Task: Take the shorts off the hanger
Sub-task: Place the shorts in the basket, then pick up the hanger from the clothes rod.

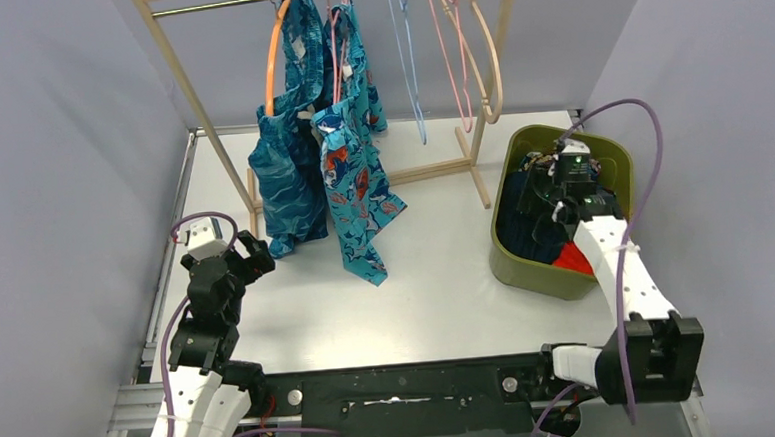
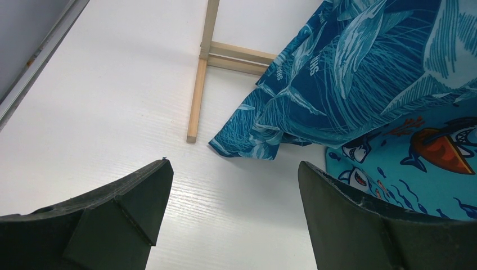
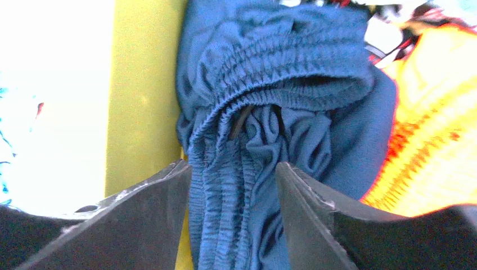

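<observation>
Two pairs of shorts hang on the wooden rack: teal leaf-print shorts (image 1: 286, 179) (image 2: 349, 73) on an orange hanger (image 1: 275, 54), and turquoise cartoon-print shorts (image 1: 356, 180) (image 2: 410, 163) on a pink hanger (image 1: 334, 41). My left gripper (image 1: 255, 255) (image 2: 233, 169) is open and empty, low over the table just left of the hems. My right gripper (image 1: 561, 174) (image 3: 230, 164) is down in the olive bin (image 1: 557, 280) (image 3: 143, 84). Its jaws stand apart, with the gathered waistband of the navy shorts (image 1: 524, 226) (image 3: 270, 73) between them. Orange-red shorts (image 1: 571, 259) (image 3: 427, 124) lie beside.
The rack's wooden post (image 1: 192, 99) and foot (image 2: 197, 101) stand just beyond my left gripper. Empty hangers hang on the right of the rail: a blue one (image 1: 411, 67), a pink one (image 1: 455, 45) and a wooden one (image 1: 490, 53). Grey walls close both sides.
</observation>
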You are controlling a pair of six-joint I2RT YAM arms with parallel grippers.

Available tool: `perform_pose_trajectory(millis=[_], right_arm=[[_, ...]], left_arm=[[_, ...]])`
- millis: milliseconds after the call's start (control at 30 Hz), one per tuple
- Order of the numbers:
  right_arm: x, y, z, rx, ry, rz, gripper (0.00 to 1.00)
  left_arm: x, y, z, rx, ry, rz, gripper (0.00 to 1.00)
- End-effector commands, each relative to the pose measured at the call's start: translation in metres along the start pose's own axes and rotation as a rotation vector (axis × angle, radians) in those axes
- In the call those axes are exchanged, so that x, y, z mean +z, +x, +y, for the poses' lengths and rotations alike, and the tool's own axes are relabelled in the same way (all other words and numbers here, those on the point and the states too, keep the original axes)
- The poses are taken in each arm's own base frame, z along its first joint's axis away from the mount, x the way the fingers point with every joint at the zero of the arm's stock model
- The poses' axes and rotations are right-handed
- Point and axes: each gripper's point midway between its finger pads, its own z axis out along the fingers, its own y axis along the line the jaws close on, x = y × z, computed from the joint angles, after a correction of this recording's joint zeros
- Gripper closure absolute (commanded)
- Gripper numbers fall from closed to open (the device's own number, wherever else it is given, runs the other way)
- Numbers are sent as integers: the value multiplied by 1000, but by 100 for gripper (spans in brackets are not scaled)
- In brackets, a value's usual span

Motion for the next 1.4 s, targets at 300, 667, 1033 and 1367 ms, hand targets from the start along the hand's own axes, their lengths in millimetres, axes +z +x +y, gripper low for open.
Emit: perform_pose_trajectory(millis=[300, 667, 1033, 1367], right_arm=[[-126, -51, 12, 169, -191, -560, 2], [-195, -33, 109, 170, -877, -588, 2], [-185, -10, 163, 50, -946, -450, 2], [-195, 44, 263, -354, -792, -540, 2]], left_arm=[[0, -18, -8, -19, 33, -54, 17], [1, -18, -9, -19, 35, -51, 17], [0, -18, -9, -20, 40, -54, 17], [0, -18, -7, -21, 32, -53, 17]])
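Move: The shark-print shorts, next on the rack, hang about 37 cm to the left of my right hand, some 8 cm ahead and 12 cm higher; the leaf-print shorts are about 12 cm farther left, level with them. My right hand is over the basket, whose middle lies about 2 cm to its right, level with it and 6 cm below; the navy shorts lie 3 cm left and 3 cm below. From my left hand the shark-print shorts are about 15 cm ahead, 19 cm right and 8 cm up. I draw my empty right hand up out of the basket, about 15 cm up and nearly 10 cm back, spreading its half-open fingers wide and tipping them up towards level. Then I swing it some 25 cm left at almost the same height, easing farther back and turning the wrist counter-clockwise, towards the shark-print shorts, and stop short of them. ##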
